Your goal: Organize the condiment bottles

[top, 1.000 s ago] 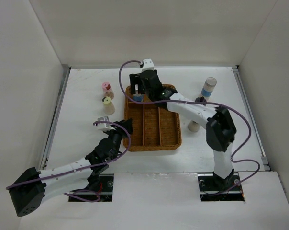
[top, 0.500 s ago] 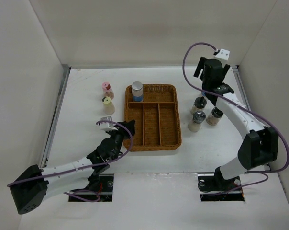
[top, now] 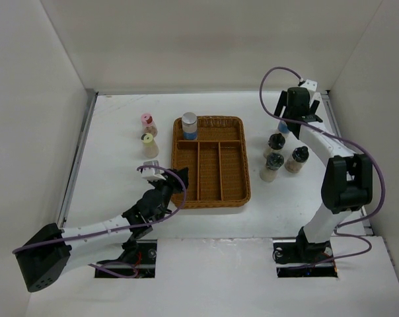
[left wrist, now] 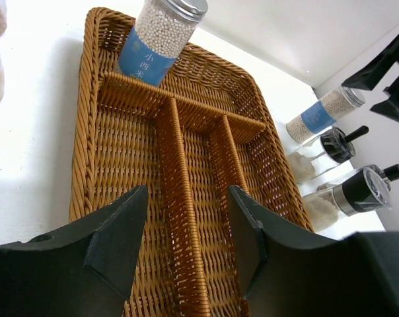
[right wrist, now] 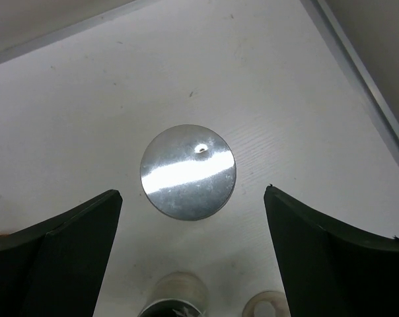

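Observation:
A brown wicker tray (top: 213, 192) sits mid-table, and one grey-capped, blue-labelled bottle (top: 189, 125) stands in its back-left compartment (left wrist: 161, 39). A pink-capped bottle (top: 147, 123) and a yellow-capped bottle (top: 148, 144) stand left of the tray. Three beige grinder bottles (top: 273, 165) stand to its right. My right gripper (top: 296, 109) hangs open directly above another grey-capped bottle (right wrist: 188, 172), its fingers (right wrist: 67, 251) well clear on both sides. My left gripper (left wrist: 187, 198) hovers low over the tray's near-left part, jaws a little apart with only wicker between them.
White walls close in the table on the left, back and right. A metal rail (top: 340, 145) runs along the right edge near the right arm. The tray's raised dividers (left wrist: 180, 198) lie right under my left fingers. Two grinder tops (right wrist: 176, 290) show just below my right gripper.
My right arm left a grey-capped bottle in the tray's back-left compartment, swung to the back right and now hangs over the other one. My left jaws parted slightly.

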You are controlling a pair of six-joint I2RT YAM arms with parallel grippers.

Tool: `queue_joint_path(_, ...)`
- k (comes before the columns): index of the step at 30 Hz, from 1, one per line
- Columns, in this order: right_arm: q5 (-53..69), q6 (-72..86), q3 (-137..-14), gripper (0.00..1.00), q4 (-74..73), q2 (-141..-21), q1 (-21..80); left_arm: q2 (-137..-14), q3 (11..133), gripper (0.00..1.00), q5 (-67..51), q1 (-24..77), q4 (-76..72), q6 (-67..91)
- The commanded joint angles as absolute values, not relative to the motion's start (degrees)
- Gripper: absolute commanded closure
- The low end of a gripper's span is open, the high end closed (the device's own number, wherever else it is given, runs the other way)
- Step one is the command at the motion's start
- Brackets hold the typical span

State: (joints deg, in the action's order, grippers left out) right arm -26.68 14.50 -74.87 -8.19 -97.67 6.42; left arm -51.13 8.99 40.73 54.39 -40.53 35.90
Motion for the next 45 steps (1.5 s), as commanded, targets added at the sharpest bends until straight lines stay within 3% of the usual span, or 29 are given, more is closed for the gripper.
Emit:
queue_joint_path(1,-23.5,15.4,-77.3,0.06,-5.6,-99.5,4.6,-51.4,11.0,0.51,40.3,54.1,-43.0,35.6)
queue_joint_path(6,-20.9,15.9,-78.4,0.11,-5.5,-101.8,3.9,-52.1,11.0,0.50,40.3,54.0,-43.2,35.7)
queue_joint_path(14,-21.3,13.9,-78.2,0.46,0.3,-101.0,3.7,-52.6,11.1,0.50,40.4,54.0,-43.2,35.5)
queue_joint_path(16,-21.5,13.7,-77.6,0.50,2.5,-99.6,3.7,-52.6,11.1,0.50,40.5,53.9,-43.3,35.5)
queue_joint_path(23,-26.4,9.3,-76.2,0.52,6.5,-91.2,6.5,-52.7,11.1,0.50,40.4,53.9,-43.3,35.6)
queue_joint_path(29,-26.5,7.6,-78.2,0.51,6.5,-87.9,15.2,-52.8,11.2,0.50,40.3,53.9,-43.3,35.9)
queue_joint_path(37,-24.6,8.6,-83.3,0.51,6.8,-93.9,27.2,-52.0,11.2,0.50,40.2,54.0,-43.0,35.9)
queue_joint_path(45,-24.1,9.1,-87.7,0.52,6.2,-103.1,31.9,-51.6,11.1,0.50,40.3,54.0,-42.8,35.8)
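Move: The blue-banded bottle stands almost between the right hand's open fingers, about 2 cm ahead, 1 cm right, its middle some 6 cm below. From this hand, the nearer black-topped shaker is 8 cm back and 4 cm left, the other one 14 cm back and 4 cm right; the bottle already in the basket is 39 cm left and 2 cm back. From the left hand, the blue-banded bottle lies some 25 cm ahead, 42 cm right and 5 cm lower. The right hand sinks about 3.5 cm over the blue-banded bottle, easing slightly forward, and closes its fingers around the upper part to pinch it. It then lifts the bottle clear and sweeps it some 24 cm left in an arc towards the basket's far compartment, turning about 30 degrees counter-clockwise, rising first and sinking some 6 cm from the top of the arc at the end. ##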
